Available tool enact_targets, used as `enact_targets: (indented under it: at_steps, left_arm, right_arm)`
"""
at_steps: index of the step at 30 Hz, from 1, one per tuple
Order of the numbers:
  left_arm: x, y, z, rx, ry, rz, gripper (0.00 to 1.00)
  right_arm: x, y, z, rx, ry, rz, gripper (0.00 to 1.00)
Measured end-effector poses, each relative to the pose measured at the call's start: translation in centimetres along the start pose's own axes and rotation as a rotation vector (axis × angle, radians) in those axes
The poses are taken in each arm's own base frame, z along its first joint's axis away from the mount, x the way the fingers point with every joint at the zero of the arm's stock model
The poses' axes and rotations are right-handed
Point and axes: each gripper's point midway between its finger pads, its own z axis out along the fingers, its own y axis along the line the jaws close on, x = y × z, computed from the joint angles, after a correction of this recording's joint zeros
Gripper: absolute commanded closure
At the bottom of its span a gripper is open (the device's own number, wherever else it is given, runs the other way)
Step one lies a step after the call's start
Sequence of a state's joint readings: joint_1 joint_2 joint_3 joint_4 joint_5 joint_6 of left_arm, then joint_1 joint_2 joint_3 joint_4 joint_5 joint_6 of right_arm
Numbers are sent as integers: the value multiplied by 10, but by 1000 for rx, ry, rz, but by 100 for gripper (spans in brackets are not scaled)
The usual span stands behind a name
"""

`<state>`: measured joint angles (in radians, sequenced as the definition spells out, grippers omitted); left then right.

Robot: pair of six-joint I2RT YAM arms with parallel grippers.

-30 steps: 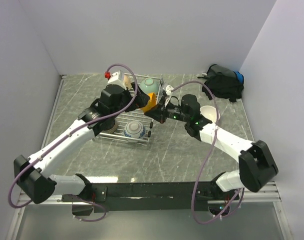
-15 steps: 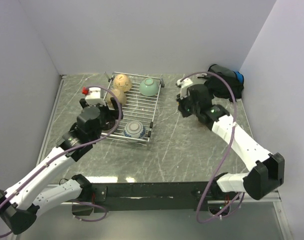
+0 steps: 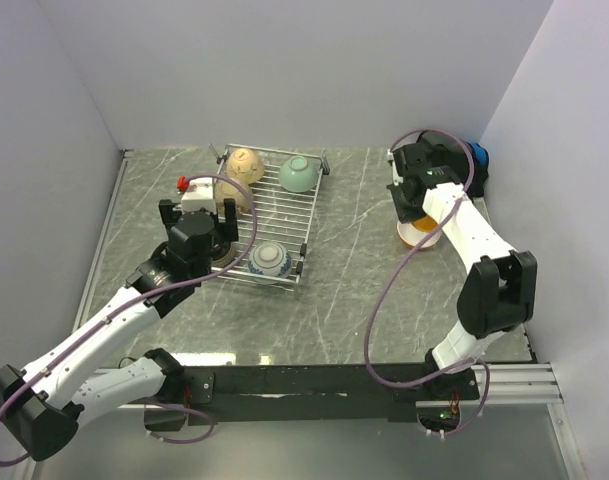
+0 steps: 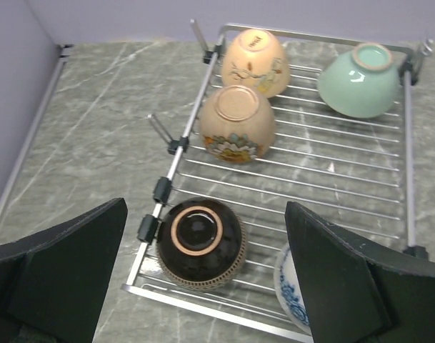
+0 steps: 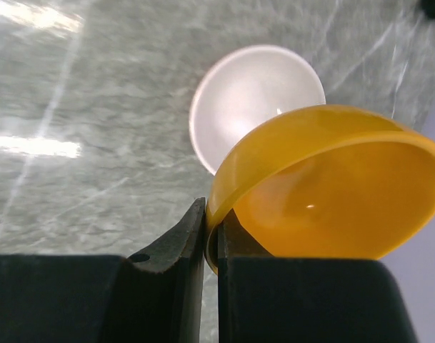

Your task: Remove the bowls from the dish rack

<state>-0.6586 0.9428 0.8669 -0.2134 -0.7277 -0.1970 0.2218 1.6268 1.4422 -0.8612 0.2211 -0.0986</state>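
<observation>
The dish rack (image 3: 284,205) holds a tan bowl (image 3: 246,160), a floral tan bowl (image 3: 234,193), a pale green bowl (image 3: 298,173) and a white bowl with blue pattern (image 3: 269,260), all upside down. In the left wrist view the rack (image 4: 180,143) also shows a dark brown bowl (image 4: 201,243) at its near left corner. My left gripper (image 4: 206,268) hangs open above that bowl, fingers (image 4: 67,264) wide apart. My right gripper (image 5: 211,236) is shut on the rim of a yellow-orange bowl (image 5: 331,186), tilted just above an upright white bowl (image 5: 249,93) on the table at the right (image 3: 422,228).
A black bag (image 3: 454,165) with a blue patch lies at the back right, close behind the right gripper (image 3: 412,203). Walls close the table at the left, back and right. The grey marbled table (image 3: 354,270) lies between rack and white bowl.
My right gripper has carried the yellow-orange bowl from the rack to the right, over the white bowl. My left gripper has left the rack's back and now hovers at its near left corner.
</observation>
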Motion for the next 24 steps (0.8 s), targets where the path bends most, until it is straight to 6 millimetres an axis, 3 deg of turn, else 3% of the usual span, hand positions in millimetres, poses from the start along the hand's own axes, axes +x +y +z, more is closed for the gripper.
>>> enact_targets:
  at_steps: [7, 13, 16, 18, 24]
  left_arm:
    - [-8, 17, -3, -63, -29, -23, 1]
    - [-7, 22, -1, -82, -25, -25, 1]
    - [-4, 27, 3, -102, -15, -25, 1]
    - [-1, 29, 5, -111, -4, -20, 1]
    - [0, 30, 7, -104, 6, -29, 1]
  right_arm:
    - [8, -11, 34, -16, 147, 49, 100]
    - [18, -2, 70, -68, 258, 57, 94]
    - [26, 4, 78, -90, 309, 47, 86]
    - [29, 6, 81, -100, 328, 43, 75]
    - [21, 8, 76, -121, 318, 39, 56]
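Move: The yellow bowl is already pinched by its rim in the right gripper. The orange bowl, white inside, waits on the table about 5 cm ahead of the right hand, 5 cm to its right and some 12 cm below. The backpack lies about 21 cm beyond the orange bowl and 9 cm farther right. From the left hand the orange bowl is roughly 12 cm ahead, 57 cm to the right and 24 cm down. Lower the right gripper about 8 cm, easing some 2 cm forward, to set the yellow bowl into the orange one; tip the fingers about 20 degrees steeper towards straight down as you go. Once low, start opening them around the yellow rim. Meanwhile, let the open, empty left gripper drift about 3 cm left, turning slightly counter-clockwise. ##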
